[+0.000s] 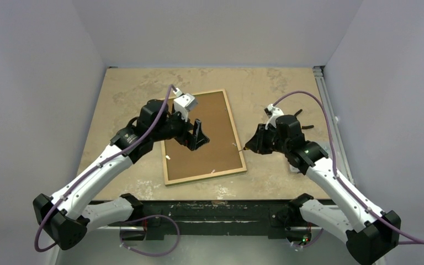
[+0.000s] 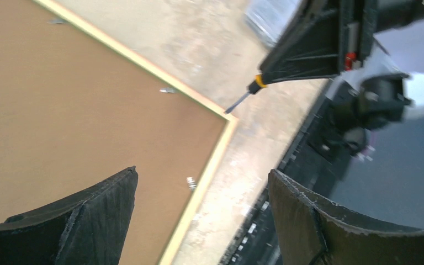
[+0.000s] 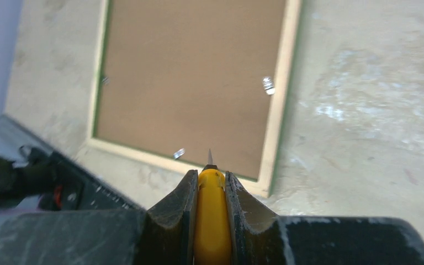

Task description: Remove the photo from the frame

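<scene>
The frame [image 1: 236,130] lies face down in the middle of the table, its light wood back edge up. The photo [image 1: 216,157] shows only its brown fibreboard back, held by small metal tabs [image 3: 268,84]. My left gripper [image 1: 200,143] hovers over the backboard [image 2: 61,121] near the frame's edge [image 2: 210,165], open and with nothing in it. My right gripper [image 1: 252,144] is shut on a yellow-handled screwdriver [image 3: 211,215]. The screwdriver's thin tip [image 2: 236,105] points at the frame's near right corner. The photo's printed face is hidden.
A clear plastic box [image 2: 265,16] lies on the table behind the right gripper. A metal rail [image 1: 331,127] runs along the table's right edge. The black mounting bar [image 1: 221,212] spans the near edge. Grey walls close in three sides.
</scene>
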{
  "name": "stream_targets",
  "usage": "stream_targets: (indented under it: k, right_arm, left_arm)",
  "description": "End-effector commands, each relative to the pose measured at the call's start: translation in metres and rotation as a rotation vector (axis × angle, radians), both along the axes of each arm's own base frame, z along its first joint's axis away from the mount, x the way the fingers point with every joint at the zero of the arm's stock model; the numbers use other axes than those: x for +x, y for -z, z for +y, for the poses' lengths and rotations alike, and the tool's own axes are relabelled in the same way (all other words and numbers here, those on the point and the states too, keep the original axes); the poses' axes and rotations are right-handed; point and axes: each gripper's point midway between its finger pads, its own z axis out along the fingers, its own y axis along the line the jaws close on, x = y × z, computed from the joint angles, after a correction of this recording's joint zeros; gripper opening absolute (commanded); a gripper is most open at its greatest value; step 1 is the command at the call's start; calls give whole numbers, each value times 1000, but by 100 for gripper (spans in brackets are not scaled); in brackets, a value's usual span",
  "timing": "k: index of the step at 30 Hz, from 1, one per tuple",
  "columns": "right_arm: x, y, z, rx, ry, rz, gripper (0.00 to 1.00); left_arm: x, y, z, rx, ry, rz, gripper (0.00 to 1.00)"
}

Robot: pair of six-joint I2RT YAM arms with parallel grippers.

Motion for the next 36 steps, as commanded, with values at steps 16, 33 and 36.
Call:
stream_targets:
  k: [16, 33, 36]
  right_arm:
    - [77, -3, 18, -282, 175, -79, 0]
    - [99, 23, 26, -444, 168, -33, 0]
    - [101, 23, 22, -472, 182, -38, 0]
  left_arm:
    - [43, -78, 34, 44, -279, -161, 85]
    - [51, -53, 57, 102, -355, -233, 87]
    - [51, -50, 52, 96, -341, -215, 87]
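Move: The near tab on the frame's right rail lies about 13 cm ahead of the right hand, 5 cm to its left and 10 cm below. The frame's near right corner is about 1 cm ahead, straight below; the near rail's tab lies 15 cm left of that corner. The right rail's far tab stands some 18 cm beyond the near one and 3 cm left of it. From the left hand the near tab is roughly 10 cm ahead, 15 cm right and 17 cm below. Towards the near tab of the right rail goes the screwdriver, still gripped in the right hand: forward about 10 cm, a little left and down, tipping steeper by some 25 degrees as the tip comes close over the tab; contact can't be seen. The open left hand draws left and forward over the backing, bobbing up and part-way down again while turning counter-clockwise. ##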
